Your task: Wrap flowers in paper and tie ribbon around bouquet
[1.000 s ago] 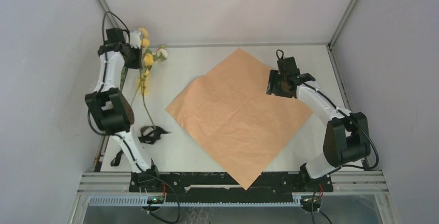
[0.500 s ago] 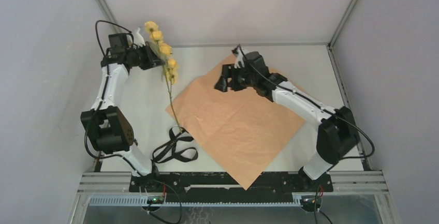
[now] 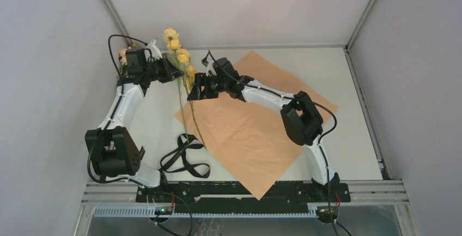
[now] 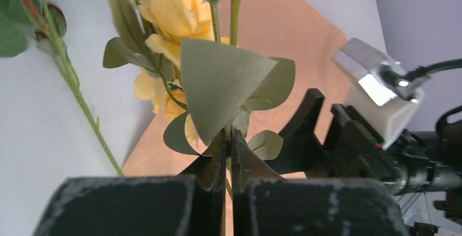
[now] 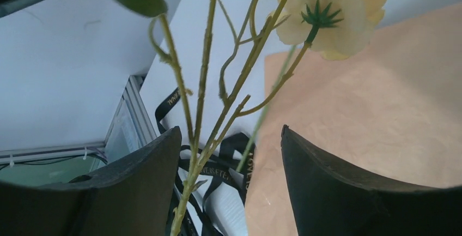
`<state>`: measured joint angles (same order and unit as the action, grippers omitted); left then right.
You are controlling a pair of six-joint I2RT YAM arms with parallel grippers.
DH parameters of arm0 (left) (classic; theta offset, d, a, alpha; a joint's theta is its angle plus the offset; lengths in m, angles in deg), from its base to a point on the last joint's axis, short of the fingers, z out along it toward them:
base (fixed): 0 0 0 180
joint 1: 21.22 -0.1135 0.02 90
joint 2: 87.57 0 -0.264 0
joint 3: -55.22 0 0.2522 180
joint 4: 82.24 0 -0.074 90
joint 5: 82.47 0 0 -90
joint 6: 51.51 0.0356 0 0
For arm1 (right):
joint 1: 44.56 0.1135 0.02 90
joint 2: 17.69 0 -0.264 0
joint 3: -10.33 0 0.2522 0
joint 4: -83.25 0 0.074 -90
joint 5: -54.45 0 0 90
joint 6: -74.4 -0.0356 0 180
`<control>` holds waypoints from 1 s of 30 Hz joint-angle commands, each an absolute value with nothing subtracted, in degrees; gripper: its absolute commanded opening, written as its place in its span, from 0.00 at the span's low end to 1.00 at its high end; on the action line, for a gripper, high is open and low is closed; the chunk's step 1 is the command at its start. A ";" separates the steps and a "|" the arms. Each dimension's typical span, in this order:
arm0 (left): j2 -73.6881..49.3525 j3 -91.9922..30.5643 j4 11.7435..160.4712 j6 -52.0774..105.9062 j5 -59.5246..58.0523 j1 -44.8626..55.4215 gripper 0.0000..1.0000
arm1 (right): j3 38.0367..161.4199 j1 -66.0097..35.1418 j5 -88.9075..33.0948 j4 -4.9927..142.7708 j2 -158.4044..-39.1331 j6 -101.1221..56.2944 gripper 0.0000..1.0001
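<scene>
My left gripper is shut on the flowers and holds them in the air at the back left. Yellow blooms point up and the long green stems hang over the paper's left corner. The stems pass between the open fingers of my right gripper, nearer the left finger, and neither finger presses them. The paper lies flat, peach-orange face up. The black ribbon lies looped on the table below the stems. No bouquet is in view.
Grey walls and metal frame posts close in the white table at left, back and right. The right arm stretches leftward over the paper. The paper's near corner overhangs the front rail.
The left arm has swung the flowers rightward toward the paper. The right arm has reached left across the paper until its open fingers straddle the stems. The ribbon has spread into loose loops.
</scene>
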<state>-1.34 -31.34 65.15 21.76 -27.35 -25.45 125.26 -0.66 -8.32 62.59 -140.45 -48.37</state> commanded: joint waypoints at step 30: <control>17.89 -42.23 54.18 26.52 3.35 -21.94 0.72 | 107.09 -18.16 -25.57 49.20 -127.84 -36.16 0.00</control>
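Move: The yellow flowers' stems, still held in my left hand, pass only about 2 cm left of and 2 cm below my open right hand. That catching place is some 5 cm back, 3 cm right and 6 cm below my left hand. From my right hand, the brown paper's middle lies about 12 cm back, 23 cm right and 15 cm below. The pink flower's middle is some 4 cm back, 6 cm left and 16 cm down. Holding the yellow stems, my left hand eases right and down a few centimetres while my right hand settles slightly down and left, then shuts on them below the leaves. Only then do I open the left fingers and swing that hand down, left and forward, as my right hand carries the flowers some 19 cm right, then also forward, sinking over the paper and turning about 20 degrees clockwise. ##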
